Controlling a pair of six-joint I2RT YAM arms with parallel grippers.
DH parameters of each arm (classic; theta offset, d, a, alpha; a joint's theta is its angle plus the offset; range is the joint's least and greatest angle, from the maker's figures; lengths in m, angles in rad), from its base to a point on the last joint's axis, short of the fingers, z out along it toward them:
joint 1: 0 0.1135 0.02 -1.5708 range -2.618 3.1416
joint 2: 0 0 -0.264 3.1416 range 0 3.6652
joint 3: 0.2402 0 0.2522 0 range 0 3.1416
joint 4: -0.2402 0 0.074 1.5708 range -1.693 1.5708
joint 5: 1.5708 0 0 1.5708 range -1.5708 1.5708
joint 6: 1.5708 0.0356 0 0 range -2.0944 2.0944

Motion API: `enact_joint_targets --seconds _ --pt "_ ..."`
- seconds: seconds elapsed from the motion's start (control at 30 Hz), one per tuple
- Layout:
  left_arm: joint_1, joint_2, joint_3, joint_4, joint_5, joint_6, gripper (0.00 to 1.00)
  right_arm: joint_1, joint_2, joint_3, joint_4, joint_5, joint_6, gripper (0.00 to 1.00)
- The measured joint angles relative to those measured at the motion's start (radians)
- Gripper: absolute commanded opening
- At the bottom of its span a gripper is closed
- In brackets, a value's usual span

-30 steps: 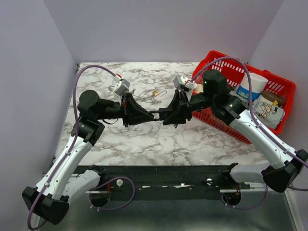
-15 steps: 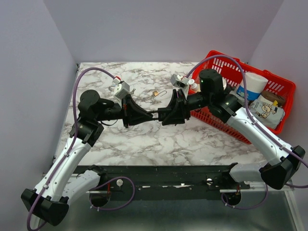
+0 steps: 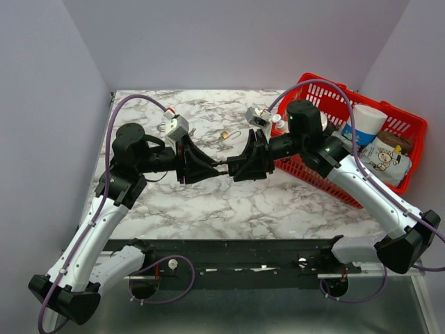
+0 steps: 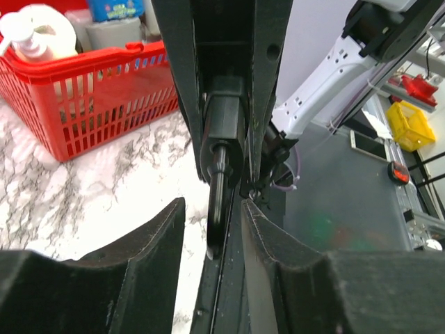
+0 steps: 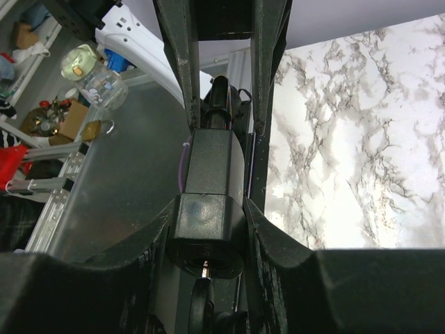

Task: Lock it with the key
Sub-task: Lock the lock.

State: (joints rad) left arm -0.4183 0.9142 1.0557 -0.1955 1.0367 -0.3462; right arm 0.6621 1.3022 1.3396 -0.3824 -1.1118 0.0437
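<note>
Both arms meet above the middle of the table. My right gripper (image 3: 235,167) (image 5: 212,209) is shut on a black lock body (image 5: 208,167), its pads pressed on both sides. From the lock (image 4: 224,129) a black key (image 4: 217,195) sticks out toward the left wrist camera, edge-on. My left gripper (image 3: 215,167) (image 4: 212,209) stands open around the key's head, with a gap on each side. A small metal pin (image 5: 205,268) shows at the lock's end that faces the right wrist camera.
A red basket (image 3: 403,125) (image 4: 104,90) with a paper roll, bottles and a printed pouch stands at the right rear. A small brass padlock (image 3: 226,134) lies on the marble top behind the grippers. The table's near edge carries the arm rail (image 3: 236,261).
The left jaws were shut on the key and have now parted from it. The left arm's elbow has shifted slightly; the right gripper still holds the lock in the same place.
</note>
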Motion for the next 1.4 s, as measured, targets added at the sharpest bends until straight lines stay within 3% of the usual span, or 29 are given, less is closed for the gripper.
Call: enact_joint_targets --seconds 0.17,0.5,1.03,1.4 --pt "0.0 0.0 0.016 -0.089 0.0 0.059 0.45 0.0 0.0 0.0 0.0 0.003 -0.003 0.01" --pt "0.0 0.0 0.016 -0.078 0.005 0.051 0.01 -0.001 0.0 0.0 0.0 0.003 -0.011 0.01" --pt "0.004 -0.003 -0.046 0.077 0.027 -0.113 0.0 -0.003 -0.001 0.0 0.015 0.003 -0.015 0.01" --pt "-0.035 0.03 -0.133 0.353 0.019 -0.3 0.0 0.013 0.016 0.009 0.029 0.001 0.027 0.01"
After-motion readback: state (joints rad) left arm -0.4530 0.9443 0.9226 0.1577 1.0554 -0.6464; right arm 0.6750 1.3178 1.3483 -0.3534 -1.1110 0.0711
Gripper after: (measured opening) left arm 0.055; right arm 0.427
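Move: The black lock, held by the right fingers, stands level with the left hand with its body about 5 cm to the right; its shackle already lies between the half-open left fingers, roughly 1 cm to the right. From the right hand, the lock's body is some 2 cm left and the key at its bottom end about 2 cm right. From the left hand, the brass padlock is about 30 cm ahead and 35 cm below, and the red basket some 23 cm ahead, 37 cm right and 28 cm below. The left fingers close around the black lock's shackle after the hand sinks about 1 cm. The left hand then bears right towards the lock body, about 1.5 cm, its fingertips tipping up slightly with a small roll. The right hand keeps its grip on the body, almost still until it edges half a centimetre left, towards the shackle. ##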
